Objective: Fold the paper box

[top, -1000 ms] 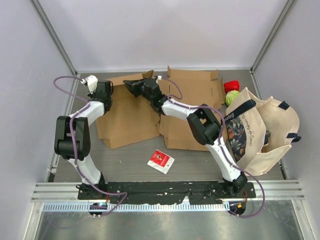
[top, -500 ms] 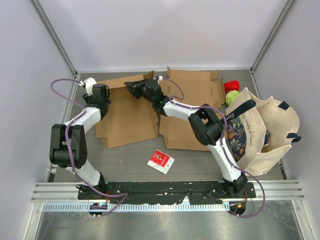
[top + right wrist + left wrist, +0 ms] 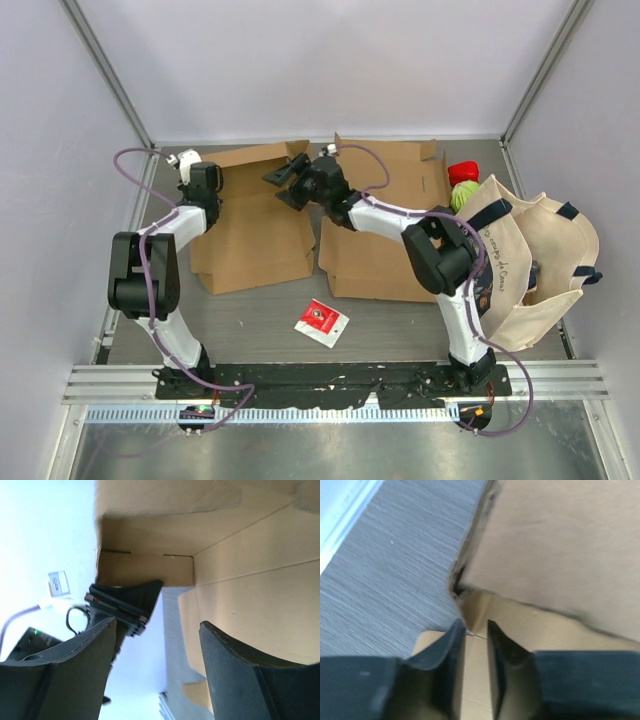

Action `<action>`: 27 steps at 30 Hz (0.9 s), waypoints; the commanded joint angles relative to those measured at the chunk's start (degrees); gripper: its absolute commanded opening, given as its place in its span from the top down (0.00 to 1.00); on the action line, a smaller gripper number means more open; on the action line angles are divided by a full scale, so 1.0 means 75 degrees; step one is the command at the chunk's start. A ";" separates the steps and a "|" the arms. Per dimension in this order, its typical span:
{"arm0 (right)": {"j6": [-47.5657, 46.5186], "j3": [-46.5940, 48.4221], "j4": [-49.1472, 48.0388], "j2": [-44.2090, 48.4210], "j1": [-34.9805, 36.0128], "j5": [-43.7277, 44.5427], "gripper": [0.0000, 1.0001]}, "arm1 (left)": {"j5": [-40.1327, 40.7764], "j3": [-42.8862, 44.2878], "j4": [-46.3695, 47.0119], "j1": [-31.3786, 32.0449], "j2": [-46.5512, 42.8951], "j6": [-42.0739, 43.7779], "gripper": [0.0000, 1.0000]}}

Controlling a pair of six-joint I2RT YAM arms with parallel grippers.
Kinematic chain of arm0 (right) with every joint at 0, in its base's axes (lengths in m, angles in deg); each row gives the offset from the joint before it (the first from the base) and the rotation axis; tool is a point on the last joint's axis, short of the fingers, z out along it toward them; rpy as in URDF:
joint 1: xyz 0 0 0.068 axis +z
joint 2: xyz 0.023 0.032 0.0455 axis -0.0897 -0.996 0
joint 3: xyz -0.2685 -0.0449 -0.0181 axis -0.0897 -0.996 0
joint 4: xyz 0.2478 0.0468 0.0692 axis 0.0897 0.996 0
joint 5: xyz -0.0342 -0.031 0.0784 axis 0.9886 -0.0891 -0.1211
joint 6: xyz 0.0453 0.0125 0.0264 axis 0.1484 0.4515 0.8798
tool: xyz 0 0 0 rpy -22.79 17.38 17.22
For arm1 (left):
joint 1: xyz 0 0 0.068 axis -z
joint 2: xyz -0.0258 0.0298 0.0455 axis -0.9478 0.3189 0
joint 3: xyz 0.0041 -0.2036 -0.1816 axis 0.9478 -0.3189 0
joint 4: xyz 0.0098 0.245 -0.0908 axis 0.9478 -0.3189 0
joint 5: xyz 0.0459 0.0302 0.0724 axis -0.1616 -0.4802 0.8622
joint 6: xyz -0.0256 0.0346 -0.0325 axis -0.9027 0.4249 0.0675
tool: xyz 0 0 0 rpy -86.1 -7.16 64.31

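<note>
The paper box (image 3: pixel 250 235) is a brown cardboard blank lying at the back left of the table, its rear flap raised. My left gripper (image 3: pixel 207 186) is at the box's back left corner. In the left wrist view its fingers (image 3: pixel 476 627) stand a narrow gap apart over the cardboard (image 3: pixel 560 545), by a torn corner fold, with nothing clamped that I can see. My right gripper (image 3: pixel 283 180) hovers at the rear flap's right end. In the right wrist view it (image 3: pixel 157 630) is wide open and empty, with the box wall (image 3: pixel 240 545) beside it and the left gripper's black fingers (image 3: pixel 125 605) beyond.
A second flat cardboard blank (image 3: pixel 385 215) lies to the right of the box. A cream tote bag (image 3: pixel 525 260) fills the right side, with a red and green object (image 3: pixel 462 175) behind it. A red packet (image 3: pixel 321 322) lies near the front. Walls close the back and sides.
Both grippers were shut a second ago. The right one has opened wide and shifted slightly right off the rear flap. The left one opened, then narrowed again, staying at the corner.
</note>
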 commanded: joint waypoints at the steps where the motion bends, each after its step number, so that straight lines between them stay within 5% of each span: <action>1: -0.2533 -0.0495 0.0478 0.1431 -0.0474 -0.0636 0.27 | 0.0112 0.0691 0.0119 -0.0060 0.0139 0.0485 0.81; 4: -0.4266 -0.0297 0.1414 0.1900 -0.0673 -0.1082 0.27 | 0.0065 0.0938 -0.0186 -0.0107 0.0187 0.0580 0.95; 12: -0.7667 -0.0331 0.3538 0.2978 -0.0732 -0.0029 0.27 | 0.0053 0.0950 -0.1588 -0.0447 -0.0784 0.0265 1.00; 22: -0.8524 -0.0004 0.3458 0.2723 -0.0639 0.0301 0.24 | -0.0392 0.0775 -0.3433 -0.0834 -0.2062 -0.0018 1.00; 27: -0.8397 0.0477 0.2954 0.2172 -0.0276 0.0593 0.32 | -0.1198 -0.0219 -0.1622 -0.0834 -0.2520 0.0720 1.00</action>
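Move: The box's left corner flap is right at the part-open left fingertips, about 1 cm ahead and 1 cm up. From the left hand, the raised rear panel's middle lies some 6 cm ahead, 12 cm right and slightly higher; the floor panel's middle is about 10 cm back, 12 right and 7 below. From the right hand, the corner flap lies level ahead-wise, roughly 18 cm left and 6 below, and the right end flap about 8 cm ahead and 6 right. Ease the left gripper forward and up by a centimetre or two while closing it to pinch the tip of the corner flap, then keep the pinch and draw it up, back and to the left, ending about 7 cm higher. Meanwhile take the open right gripper away from the rear panel, some 12 cm right and about 5 cm up, rolling it roughly 60 degrees about its fingers. ##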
